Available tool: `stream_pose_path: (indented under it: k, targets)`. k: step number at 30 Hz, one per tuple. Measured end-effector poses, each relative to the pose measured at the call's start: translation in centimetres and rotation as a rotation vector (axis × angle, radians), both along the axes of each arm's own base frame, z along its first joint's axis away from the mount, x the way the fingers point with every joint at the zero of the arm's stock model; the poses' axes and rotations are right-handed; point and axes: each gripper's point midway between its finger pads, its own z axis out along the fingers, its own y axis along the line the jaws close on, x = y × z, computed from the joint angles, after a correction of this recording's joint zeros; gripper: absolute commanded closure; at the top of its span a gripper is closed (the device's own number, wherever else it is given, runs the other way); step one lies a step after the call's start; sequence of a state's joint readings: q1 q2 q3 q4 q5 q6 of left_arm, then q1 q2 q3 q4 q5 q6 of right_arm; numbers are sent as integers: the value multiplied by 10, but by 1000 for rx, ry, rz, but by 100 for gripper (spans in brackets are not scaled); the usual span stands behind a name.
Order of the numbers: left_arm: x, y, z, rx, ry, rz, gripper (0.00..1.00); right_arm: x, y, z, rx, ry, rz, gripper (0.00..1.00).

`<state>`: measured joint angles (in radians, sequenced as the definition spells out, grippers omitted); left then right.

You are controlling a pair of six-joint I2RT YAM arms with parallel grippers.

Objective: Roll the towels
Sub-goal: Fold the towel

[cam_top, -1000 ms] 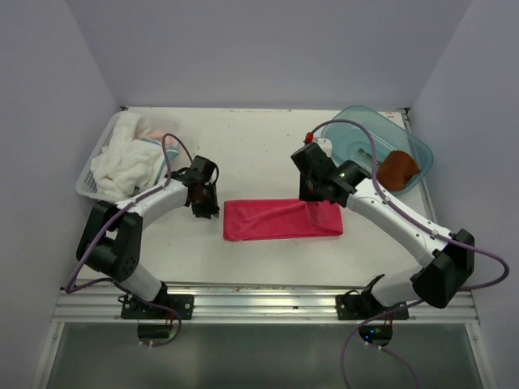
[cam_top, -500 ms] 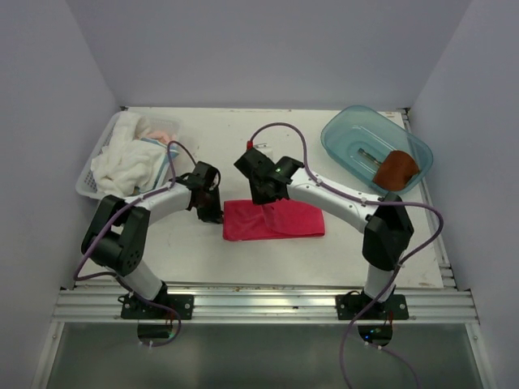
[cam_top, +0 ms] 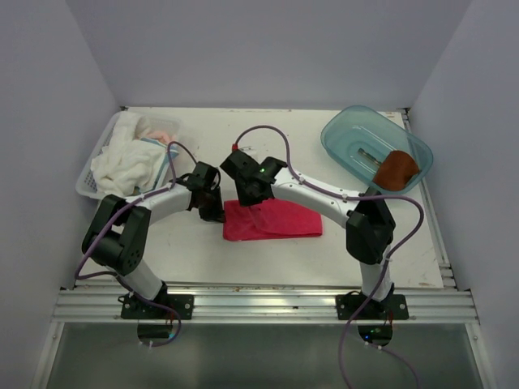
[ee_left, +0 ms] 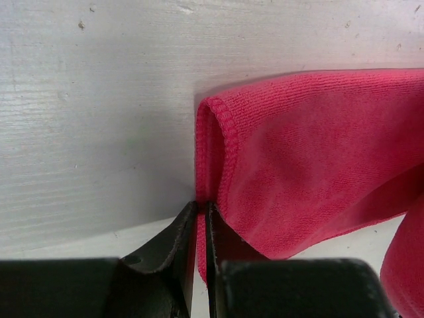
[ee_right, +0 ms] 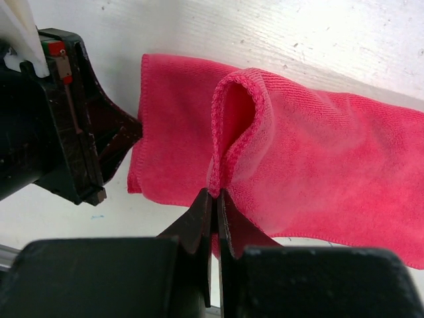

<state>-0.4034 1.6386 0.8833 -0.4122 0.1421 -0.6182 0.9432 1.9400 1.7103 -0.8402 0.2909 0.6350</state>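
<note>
The bright pink-red towel lies folded over itself mid-table. My left gripper sits at its left end, jaws shut on the hemmed edge. My right gripper is just right of it, shut on a raised loop of the towel's hem, which it holds folded over the lower layer. The right wrist view shows the left gripper close beside that fold. The rust-brown towel rests in the blue tub at the back right.
A clear blue tub stands at the back right. At the back left, a white basket holds white cloths. Both arms meet over the table's middle, with walls on three sides.
My right gripper has dragged the towel's right end leftward over itself, shortening the towel. My left gripper has slid right to the left edge and shut on it.
</note>
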Motion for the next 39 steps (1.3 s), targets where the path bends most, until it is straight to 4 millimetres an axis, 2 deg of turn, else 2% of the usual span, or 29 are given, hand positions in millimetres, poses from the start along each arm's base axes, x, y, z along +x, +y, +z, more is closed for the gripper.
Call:
stream_pose_path:
  k: [11, 39]
  targets:
    - [1, -4, 0, -21, -11, -5, 87, -4, 23, -19, -2, 36, 33, 100]
    - [1, -4, -1, -22, -11, -4, 88, -10, 52, -55, 20, 120, 76, 100]
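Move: The right hand holds the towel's lifted end. The left end lying on the table is about 8 cm to this hand's left, 4 cm back and 12 cm below, with the left gripper beside it, 9 cm left and 3 cm back. The towel's right-hand fold lies roughly 20 cm right and 4 cm back; the white basket is some 33 cm left and 14 cm ahead. The left hand pinches the left end, almost at its middle. Down and to the left together, roughly 5 cm each way, the right hand keeps the lifted towel end pinched and carries it towards the left end, close beside the left gripper, its fingers tipping a little nearer to straight down. The left hand stays low with its pinch on the left end of the lower layer, anchoring it. ##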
